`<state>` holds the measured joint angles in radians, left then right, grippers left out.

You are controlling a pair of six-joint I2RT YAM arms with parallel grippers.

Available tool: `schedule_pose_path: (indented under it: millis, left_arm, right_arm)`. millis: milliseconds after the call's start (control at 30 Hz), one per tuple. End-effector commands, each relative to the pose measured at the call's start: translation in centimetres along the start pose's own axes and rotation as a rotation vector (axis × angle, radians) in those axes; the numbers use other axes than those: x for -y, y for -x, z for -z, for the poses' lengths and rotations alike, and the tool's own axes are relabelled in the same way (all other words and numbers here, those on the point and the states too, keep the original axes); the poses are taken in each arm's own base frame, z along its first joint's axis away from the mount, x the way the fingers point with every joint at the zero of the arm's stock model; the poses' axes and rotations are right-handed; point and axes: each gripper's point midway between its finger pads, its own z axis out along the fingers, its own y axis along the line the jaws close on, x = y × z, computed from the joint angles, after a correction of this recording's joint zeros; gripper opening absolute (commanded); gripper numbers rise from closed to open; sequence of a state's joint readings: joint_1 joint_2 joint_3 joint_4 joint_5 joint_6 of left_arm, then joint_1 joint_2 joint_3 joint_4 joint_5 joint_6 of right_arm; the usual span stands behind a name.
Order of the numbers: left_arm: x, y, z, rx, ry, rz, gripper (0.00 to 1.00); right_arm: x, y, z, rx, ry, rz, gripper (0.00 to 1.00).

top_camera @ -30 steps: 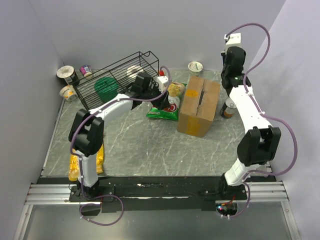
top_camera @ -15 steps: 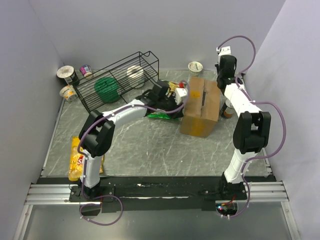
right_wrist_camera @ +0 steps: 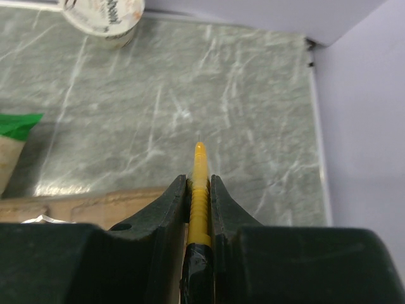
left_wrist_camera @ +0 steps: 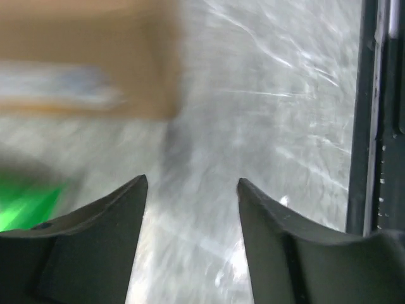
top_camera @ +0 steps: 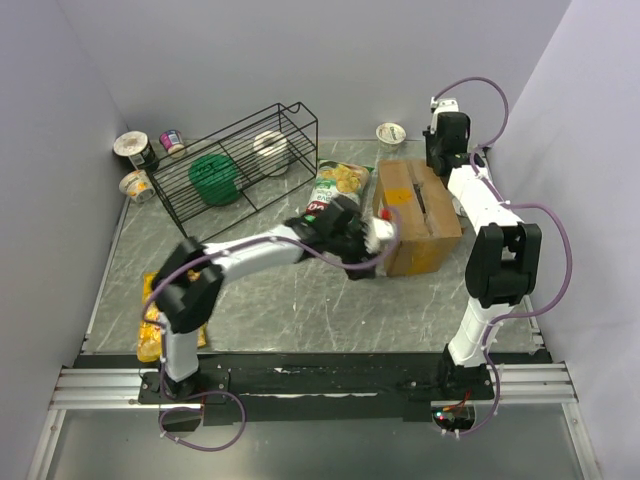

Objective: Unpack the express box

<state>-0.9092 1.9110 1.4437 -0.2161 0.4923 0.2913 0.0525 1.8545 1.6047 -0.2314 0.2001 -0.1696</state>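
Note:
The express box (top_camera: 425, 215) is a brown carton lying closed at the right of the table, with an orange sticker on top. My left gripper (top_camera: 381, 230) is open and empty at the box's near left side. In the blurred left wrist view the open gripper (left_wrist_camera: 192, 183) frames bare table, with the box (left_wrist_camera: 88, 57) above left. My right gripper (top_camera: 438, 160) hovers at the box's far end. It (right_wrist_camera: 199, 180) is shut on a yellow cutter (right_wrist_camera: 200, 168) pointing past the box edge (right_wrist_camera: 82, 206).
A green chip bag (top_camera: 335, 185) lies left of the box, beside a black wire rack (top_camera: 240, 165). A yellow chip bag (top_camera: 150, 320) lies near left. Cups stand at the back left (top_camera: 130, 148) and behind the box (top_camera: 391, 133). The walls are close.
My left arm swung right from the green bag to the box's near left side. The box turned and shifted. The green bag now lies flat farther back. My right gripper lowered toward the box.

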Motion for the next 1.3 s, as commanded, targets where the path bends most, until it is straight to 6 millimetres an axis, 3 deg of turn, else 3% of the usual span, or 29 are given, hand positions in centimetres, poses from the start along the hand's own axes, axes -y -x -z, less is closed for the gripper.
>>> schedule_pose_path:
  millis: [0, 67, 100, 133, 267, 467, 600, 633, 700, 800, 867, 900, 967, 1000, 1067, 1100, 1167, 1200, 1267]
  left_arm:
    - [-6.5, 8.5, 13.0, 0.306, 0.214, 0.073, 0.70]
    - [-9.2, 9.1, 16.0, 0.364, 0.295, 0.150, 0.76]
    - [-10.0, 9.4, 16.5, 0.378, 0.317, 0.157, 0.77]
    - [-10.8, 9.4, 16.7, 0.386, 0.335, 0.168, 0.78]
    - [-14.8, 8.5, 16.9, 0.401, 0.419, 0.324, 0.77]
    - [-12.6, 6.9, 16.9, 0.338, 0.365, 0.285, 0.78]
    - [-11.4, 5.7, 17.3, 0.317, 0.309, 0.335, 0.78]
    - [-10.8, 5.6, 17.4, 0.325, 0.280, 0.355, 0.78]
    - [-10.2, 4.7, 17.6, 0.333, 0.265, 0.373, 0.78]
    - [-9.1, 4.6, 18.1, 0.374, 0.225, 0.408, 0.78]
    - [-8.2, 4.1, 18.0, 0.386, 0.189, 0.435, 0.79]
    - [-8.0, 4.0, 17.9, 0.389, 0.171, 0.444, 0.79]
    - [-7.0, 3.8, 17.3, 0.391, 0.097, 0.476, 0.79]
    - [-6.7, 4.1, 17.1, 0.404, 0.069, 0.482, 0.79]
    - [-6.7, 3.7, 16.4, 0.399, 0.037, 0.503, 0.80]
    - [-6.7, 3.6, 16.3, 0.397, 0.032, 0.515, 0.80]
    - [-6.6, 3.2, 16.0, 0.386, 0.021, 0.513, 0.80]
    - [-6.3, 3.2, 15.9, 0.381, 0.003, 0.506, 0.81]
    - [-6.3, 3.1, 15.8, 0.372, -0.016, 0.497, 0.81]
  right_arm:
    - [-1.6, 1.8, 1.3, 0.038, 0.056, 0.005, 0.00]
    - [-2.8, 1.6, 1.7, 0.052, 0.129, 0.063, 0.00]
    - [-3.2, 1.4, 1.8, 0.051, 0.159, 0.074, 0.00]
    - [-4.9, 0.8, 2.1, 0.043, 0.266, 0.091, 0.00]
    - [-8.8, -0.4, 4.1, 0.031, 0.505, 0.088, 0.00]
    - [-14.1, -2.3, 7.0, -0.082, 0.789, 0.006, 0.00]
    - [-17.6, -4.3, 11.0, -0.131, 0.925, 0.042, 0.00]
    - [-18.5, -4.0, 12.8, -0.117, 0.952, 0.060, 0.00]
    - [-19.2, -4.8, 14.0, -0.144, 0.939, 0.062, 0.00]
    - [-18.1, -3.0, 14.8, -0.105, 0.867, 0.057, 0.00]
    - [-15.2, -0.4, 14.4, -0.049, 0.731, 0.035, 0.00]
    - [-14.0, 1.9, 14.7, 0.007, 0.692, 0.032, 0.00]
    - [-11.2, 4.7, 15.5, 0.081, 0.622, 0.041, 0.00]
    - [-10.3, 7.0, 16.7, 0.142, 0.621, 0.050, 0.00]
    - [-10.1, 8.6, 19.3, 0.186, 0.698, 0.098, 0.00]
    - [-9.7, 10.7, 21.1, 0.237, 0.712, 0.107, 0.00]
    - [-10.4, 11.2, 24.0, 0.257, 0.817, 0.151, 0.00]
    - [-11.6, 12.0, 26.8, 0.313, 0.955, 0.183, 0.00]
    - [-11.8, 11.7, 28.9, 0.358, 1.016, 0.258, 0.00]
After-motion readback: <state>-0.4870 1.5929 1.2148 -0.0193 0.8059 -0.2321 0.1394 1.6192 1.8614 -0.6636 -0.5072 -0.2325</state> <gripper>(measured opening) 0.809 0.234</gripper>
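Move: The cardboard box's middle lies about 11 cm back from the right hand, 7 cm to its left and 12 cm below; this hand sits near the box's far right corner with the yellow cutter shut in its fingers. The green chips bag is some 30 cm to that hand's left and 3 cm back; a white tub stands 14 cm ahead and 12 cm left. From the left hand, the box's middle is about 17 cm ahead and 12 cm right. The right hand, still gripping the cutter, pushes the far end of the box round from its right side: about 20 cm left, curving some 12 cm back and swinging counter-clockwise, then rises clear above the box. The left hand leaves the near side, going up, forward and left, then dips and draws back a little with its fingers opening wider. ##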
